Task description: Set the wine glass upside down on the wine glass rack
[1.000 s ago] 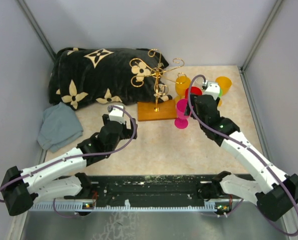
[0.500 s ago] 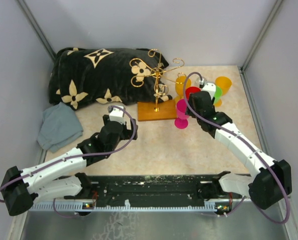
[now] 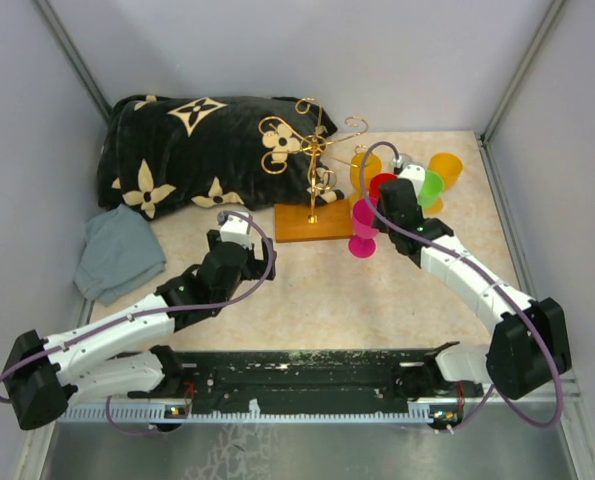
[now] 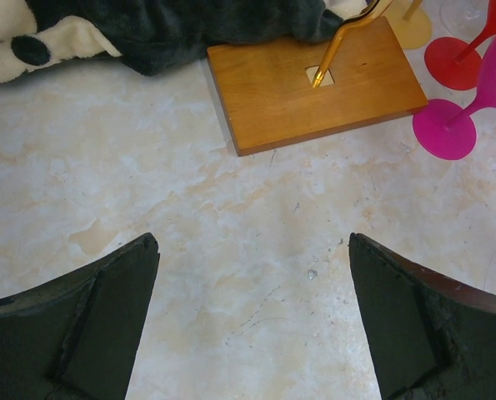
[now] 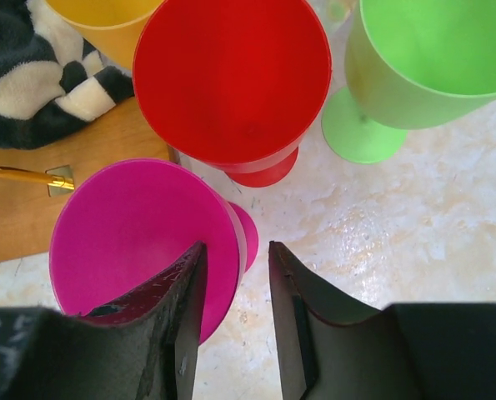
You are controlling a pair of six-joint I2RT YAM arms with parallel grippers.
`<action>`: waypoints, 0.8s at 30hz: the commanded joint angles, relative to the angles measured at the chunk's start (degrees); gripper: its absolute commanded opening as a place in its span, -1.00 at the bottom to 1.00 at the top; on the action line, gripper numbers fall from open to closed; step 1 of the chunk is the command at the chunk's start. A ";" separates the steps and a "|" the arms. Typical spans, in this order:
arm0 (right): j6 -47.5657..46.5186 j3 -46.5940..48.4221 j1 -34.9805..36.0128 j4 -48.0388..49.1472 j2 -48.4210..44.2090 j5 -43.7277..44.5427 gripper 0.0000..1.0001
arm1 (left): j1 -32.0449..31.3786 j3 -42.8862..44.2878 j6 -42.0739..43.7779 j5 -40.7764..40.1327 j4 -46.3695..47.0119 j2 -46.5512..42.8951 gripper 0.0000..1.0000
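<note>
A magenta wine glass (image 3: pixel 362 226) stands upright just right of the wine glass rack (image 3: pixel 312 222), a gold wire tree on a wooden base (image 4: pixel 314 79). In the right wrist view my right gripper (image 5: pixel 236 246) straddles the magenta wine glass (image 5: pixel 139 242) at its rim. One finger is inside the bowl and the other is outside, and a narrow gap still shows at the outer finger. My left gripper (image 4: pixel 253 242) hangs wide open over bare table, short of the rack's base, holding nothing.
Red (image 5: pixel 231 75), green (image 5: pixel 431 58) and yellow-orange (image 5: pixel 106 21) glasses crowd close behind the magenta one. Another orange glass (image 3: pixel 445 168) stands far right. A black flowered blanket (image 3: pixel 197 145) lies behind the rack, and a grey cloth (image 3: pixel 122 255) at the left.
The right arm has moved left and down onto the magenta glass, and its jaws have narrowed around the rim. The left arm has not moved.
</note>
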 commanded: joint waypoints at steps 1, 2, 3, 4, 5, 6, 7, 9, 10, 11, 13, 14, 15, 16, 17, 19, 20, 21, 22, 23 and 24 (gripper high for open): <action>-0.03 0.92 -0.08 3.08 0.34 -0.01 -0.30 | -0.01 2.09 -0.25 0.40 0.19 0.15 1.00; -0.03 0.78 -0.08 3.15 0.52 0.12 -0.31 | -0.07 2.14 -0.31 0.48 0.20 0.23 1.00; -0.07 0.66 -0.08 3.17 0.59 0.28 -0.31 | -0.06 2.07 -0.34 0.60 0.19 0.30 1.00; -0.02 0.53 -0.10 3.16 0.69 0.35 -0.32 | -0.01 2.01 -0.43 0.56 0.22 0.31 1.00; -0.01 0.26 -0.08 3.24 0.70 0.35 -0.40 | -0.07 2.05 -0.61 0.66 0.12 0.34 1.00; 0.02 0.09 -0.08 3.25 0.70 0.48 -0.44 | -0.06 2.04 -0.61 0.67 0.05 0.21 1.00; 0.07 -0.12 -0.08 3.34 0.68 0.52 -0.48 | -0.01 1.99 -0.68 0.74 0.09 0.13 1.00; 0.15 -0.53 -0.08 3.36 0.68 0.65 -0.58 | -0.01 2.00 -0.77 0.75 0.09 0.00 1.00; 0.23 -0.67 -0.09 3.36 0.70 0.77 -0.61 | -0.01 2.05 -0.70 0.84 0.09 -0.09 1.00; 0.23 -0.85 -0.08 3.28 0.62 0.75 -0.64 | -0.01 2.05 -0.74 0.84 0.05 -0.08 1.00; 0.29 -1.04 -0.12 3.05 0.62 0.88 -0.78 | -0.02 2.03 -0.80 0.84 0.05 -0.12 1.00; 0.33 -1.17 -0.08 2.97 0.48 0.70 -0.84 | -0.05 2.03 -0.78 0.79 0.02 -0.17 1.00; 0.34 -1.28 -0.08 2.86 0.31 0.69 -0.90 | -0.01 2.04 -0.88 0.80 0.03 -0.17 1.00; 0.32 -1.34 -0.08 2.68 0.13 0.69 -0.98 | -0.05 2.10 -0.91 0.86 -0.04 -0.14 1.00; 0.41 -1.35 -0.08 2.38 -0.07 0.75 -1.00 | -0.09 2.13 -1.14 0.93 -0.18 -0.06 1.00; 0.56 -1.56 -0.12 1.68 -0.82 0.44 -1.00 | -0.01 2.39 -1.51 1.08 -0.56 -0.02 1.00; 0.72 -1.77 -0.08 1.20 -1.57 0.11 -1.00 | -0.02 2.54 -1.73 1.18 -0.78 0.09 1.00; 0.84 -1.99 -0.08 0.82 -2.36 -0.22 -1.00 | -0.02 2.76 -2.01 1.19 -1.05 0.08 1.00; 1.04 -2.23 -0.03 0.26 -3.26 -0.56 -1.00 | -0.09 2.94 -2.20 1.19 -1.30 0.08 1.00; 1.17 -2.46 0.01 -0.35 -4.46 -0.90 -1.00 | -0.08 3.13 -2.43 1.19 -1.54 0.00 1.00; 1.35 -2.69 0.13 -1.17 -5.60 -1.26 -1.00 | -0.06 3.31 -2.67 1.15 -1.91 -0.12 1.00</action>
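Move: The magenta wine glass's wall is already between the right hand's parted fingers; the glass's middle lies about 4 cm left, level fore and aft, some 8 cm below. The red glass stands about 7 cm ahead, straight on; the green one 8 cm ahead and 9 cm right. The rack's wooden base is roughly 6 cm ahead and 15 cm left. From the left hand, the magenta glass is about 5 cm ahead and 23 cm right. The right hand pinches the right-hand wall of the magenta glass, one finger inside the bowl and one outside, closing from about a third open to shut on the thin wall. It sinks about 1 cm meanwhile with hardly any turn, then eases back towards its base by roughly half a centimetre with the grip kept. ##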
